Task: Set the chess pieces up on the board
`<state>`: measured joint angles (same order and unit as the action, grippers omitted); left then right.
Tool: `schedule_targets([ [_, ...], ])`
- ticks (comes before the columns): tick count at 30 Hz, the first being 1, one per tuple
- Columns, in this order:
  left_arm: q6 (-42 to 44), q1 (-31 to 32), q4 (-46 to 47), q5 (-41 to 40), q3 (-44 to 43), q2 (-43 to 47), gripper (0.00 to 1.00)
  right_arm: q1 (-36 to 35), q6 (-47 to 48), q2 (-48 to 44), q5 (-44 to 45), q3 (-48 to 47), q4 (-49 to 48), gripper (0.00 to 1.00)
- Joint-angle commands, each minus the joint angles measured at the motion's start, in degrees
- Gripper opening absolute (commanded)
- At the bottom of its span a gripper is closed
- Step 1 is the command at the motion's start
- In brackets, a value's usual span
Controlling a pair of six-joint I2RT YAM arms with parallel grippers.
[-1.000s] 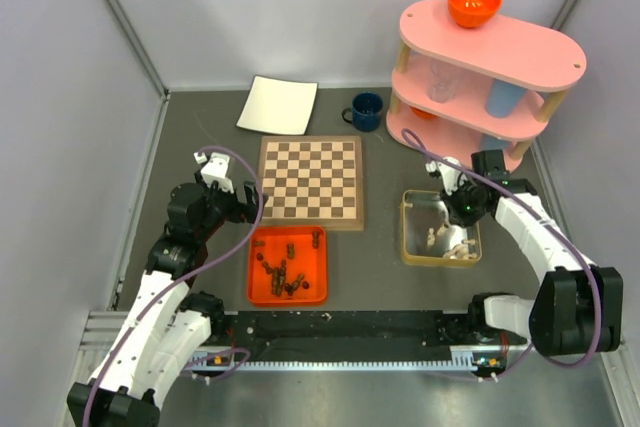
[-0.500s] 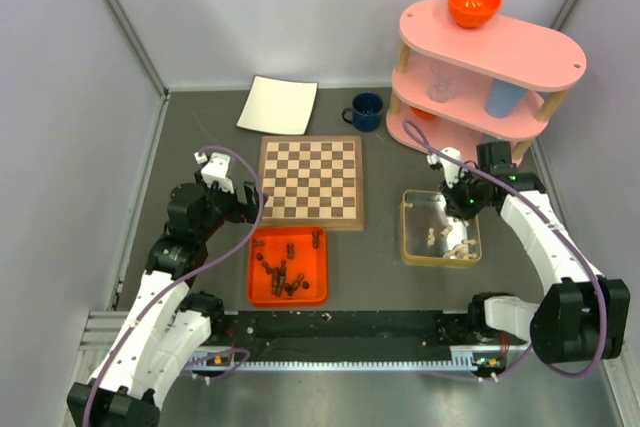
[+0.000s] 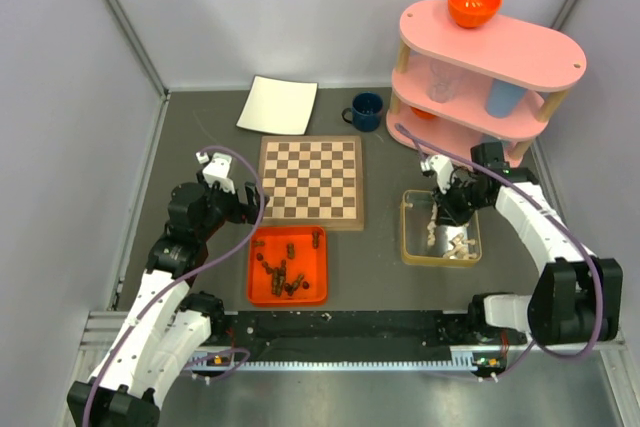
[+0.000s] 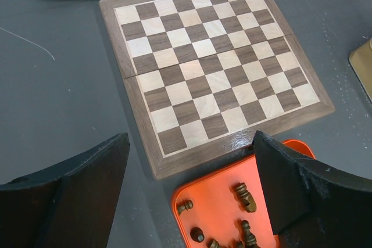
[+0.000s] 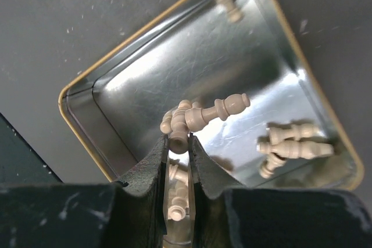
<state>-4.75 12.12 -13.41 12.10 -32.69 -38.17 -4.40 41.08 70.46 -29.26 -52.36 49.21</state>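
Observation:
The board (image 3: 311,182) (image 4: 212,68) lies mid-table with no pieces on it. Dark chess pieces (image 3: 282,272) (image 4: 245,197) lie loose in an orange tray (image 3: 252,267) (image 4: 215,201) at its near edge. Pale pieces (image 3: 455,244) (image 5: 290,143) lie in a metal tin (image 3: 404,227) (image 5: 116,114) to the right. My right gripper (image 3: 437,209) (image 5: 178,143) hangs over the tin's left part, shut on a pale chess piece (image 5: 178,139) that sticks out past the fingertips. My left gripper (image 3: 243,209) (image 4: 192,143) stands open over the board's near-left corner and the tray, holding nothing.
A white sheet (image 3: 278,105) and a dark blue mug (image 3: 366,111) sit behind the board. A pink tiered shelf (image 3: 480,67) with an orange bowl (image 3: 474,3) and cups stands at the back right, close behind my right arm. Grey walls enclose the table.
My right gripper has swung left over the tin, toward the board side, with its jaws staying shut. The left arm has not moved.

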Motion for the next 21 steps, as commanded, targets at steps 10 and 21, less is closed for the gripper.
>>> schedule_targets([
  [10, 0.62, 0.19, 2.16, 1.96, -1.68, -0.15, 0.92, -0.43, -3.55, 9.35, 10.61, 1.73, -10.26, 0.06],
  [21, 0.71, 0.19, 2.25, 2.4, -1.68, 0.03, 0.92, -0.52, -4.08, 7.6, 20.39, 4.81, -16.87, 0.06],
])
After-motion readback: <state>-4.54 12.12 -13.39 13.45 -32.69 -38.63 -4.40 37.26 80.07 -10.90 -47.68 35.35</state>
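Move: I already have a white piece pinched in my right hand, above the metal tray. The three far-right pieces lie together roughly 5 cm ahead, 4 cm right and 9 cm below; the middle pair lies some 6 cm left and 2 cm back, the near-right pieces about 6 cm back and 2 cm right, both also about 9 cm down. From my left hand those far-right pieces are around 53 cm right, 2 cm ahead and 18 cm below. With my right fingers kept shut on the white piece, I plunge about 4 cm deeper into the tray, drawing back a little, then sweep forward and right towards the three far-right pieces while sinking further. In all I go down some 6 cm, right 5 cm and forward 3.5 cm, swinging the fingers nearer to straight down. ##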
